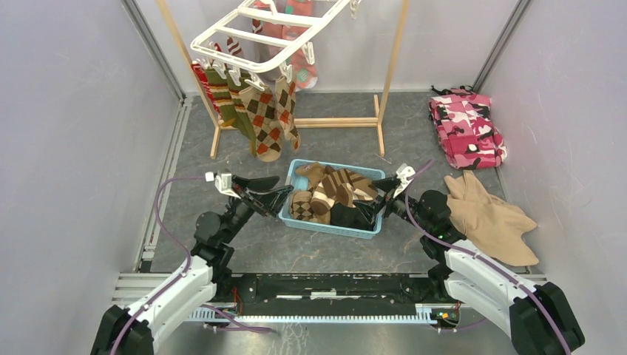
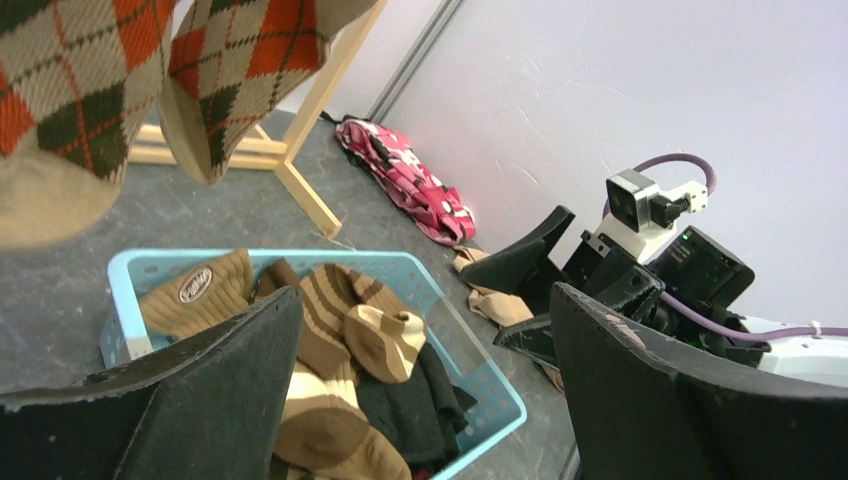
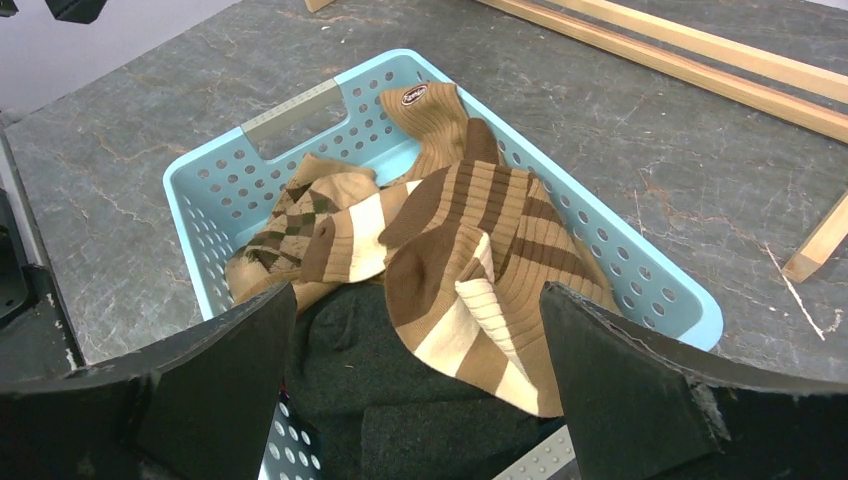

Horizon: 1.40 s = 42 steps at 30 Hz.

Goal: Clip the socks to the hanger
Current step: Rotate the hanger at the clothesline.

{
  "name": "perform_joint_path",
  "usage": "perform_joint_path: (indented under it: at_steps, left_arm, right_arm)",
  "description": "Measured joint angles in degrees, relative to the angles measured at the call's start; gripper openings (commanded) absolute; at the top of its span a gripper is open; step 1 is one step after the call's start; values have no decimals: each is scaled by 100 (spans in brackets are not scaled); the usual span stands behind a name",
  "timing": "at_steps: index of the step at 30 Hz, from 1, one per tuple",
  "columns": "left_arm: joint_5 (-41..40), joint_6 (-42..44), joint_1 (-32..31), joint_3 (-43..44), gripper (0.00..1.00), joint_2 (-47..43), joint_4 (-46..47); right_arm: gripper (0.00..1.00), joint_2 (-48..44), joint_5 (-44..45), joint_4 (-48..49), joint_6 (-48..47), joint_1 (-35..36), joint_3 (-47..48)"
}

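Observation:
The white hanger (image 1: 259, 33) hangs tilted from the wooden stand at the back. Several argyle and striped socks (image 1: 255, 111) dangle from the clips along its near edge, and more hang behind it. Loose socks (image 1: 333, 196) fill the light blue basket (image 1: 325, 164): a brown-and-cream striped sock (image 3: 470, 230), an argyle one (image 3: 300, 215) and a black one (image 3: 400, 400). My left gripper (image 1: 268, 191) is open at the basket's left end, nothing between its fingers (image 2: 425, 300). My right gripper (image 1: 375, 198) is open over the basket's right end, above the black sock (image 3: 417, 292).
The light wooden frame stand (image 1: 325, 122) stands behind the basket, its foot bar on the floor. A pink camouflage backpack (image 1: 467, 126) lies at the back right and a plain beige cloth (image 1: 492, 214) lies right of my right arm. Walls close in both sides.

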Motion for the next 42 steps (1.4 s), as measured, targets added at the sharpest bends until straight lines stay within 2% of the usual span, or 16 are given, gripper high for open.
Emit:
perform_joint_path:
  at_steps: [14, 22, 25, 31, 33, 35, 38, 42]
  left_arm:
    - [-1054, 1547, -852, 302, 98, 1897, 1845]
    - [-1943, 2481, -1340, 918, 98, 3121, 3191]
    - [-2240, 2758, -1360, 1196, 92, 3672, 3585]
    - [-2750, 3025, -1366, 1655, 83, 4129, 3692]
    - [-2872, 3108, -1366, 1801, 78, 4183, 3687]
    - [-2975, 3191, -1366, 1952, 69, 4236, 3676]
    - [-3056, 3279, -1366, 2081, 44, 4306, 3641]
    - [-3077, 3331, -1368, 2210, 22, 4382, 3519]
  right_arm:
    - [98, 304, -122, 269, 199, -46, -26]
    - [98, 367, -201, 306, 232, -55, -26]
    - [98, 372, -201, 306, 232, -61, -26]
    - [98, 369, -203, 306, 232, -72, -26]
    - [98, 369, -203, 306, 232, -76, -26]
    - [98, 369, -203, 306, 232, -76, -28]
    - [98, 369, -214, 306, 234, -76, -28]
    - [98, 365, -227, 306, 236, -79, -28]
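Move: The argyle sock at the right end of the front row hangs from the hanger with its lower end about 12 cm ahead of the open left gripper, 3 cm to its right and 7 cm higher. The other argyle sock's foot is roughly 7 cm left of that end and a couple of centimetres nearer. The basket's middle lies some 17 cm right of the left gripper, level with it, 15 cm below. From the right gripper, the sock end is about 10 cm forward, 25 cm left and 14 cm up. Bring the open left gripper forward and up to the lower end of the right-hand argyle sock, about 11 cm forward and 7 cm up, drifting a little right early on. On the way swing the fingers some 30 degrees counter-clockwise so they point more straight ahead, and tip them up about 20. Then close the fingertips most of the way, pinching the sock's hanging edge between them. ##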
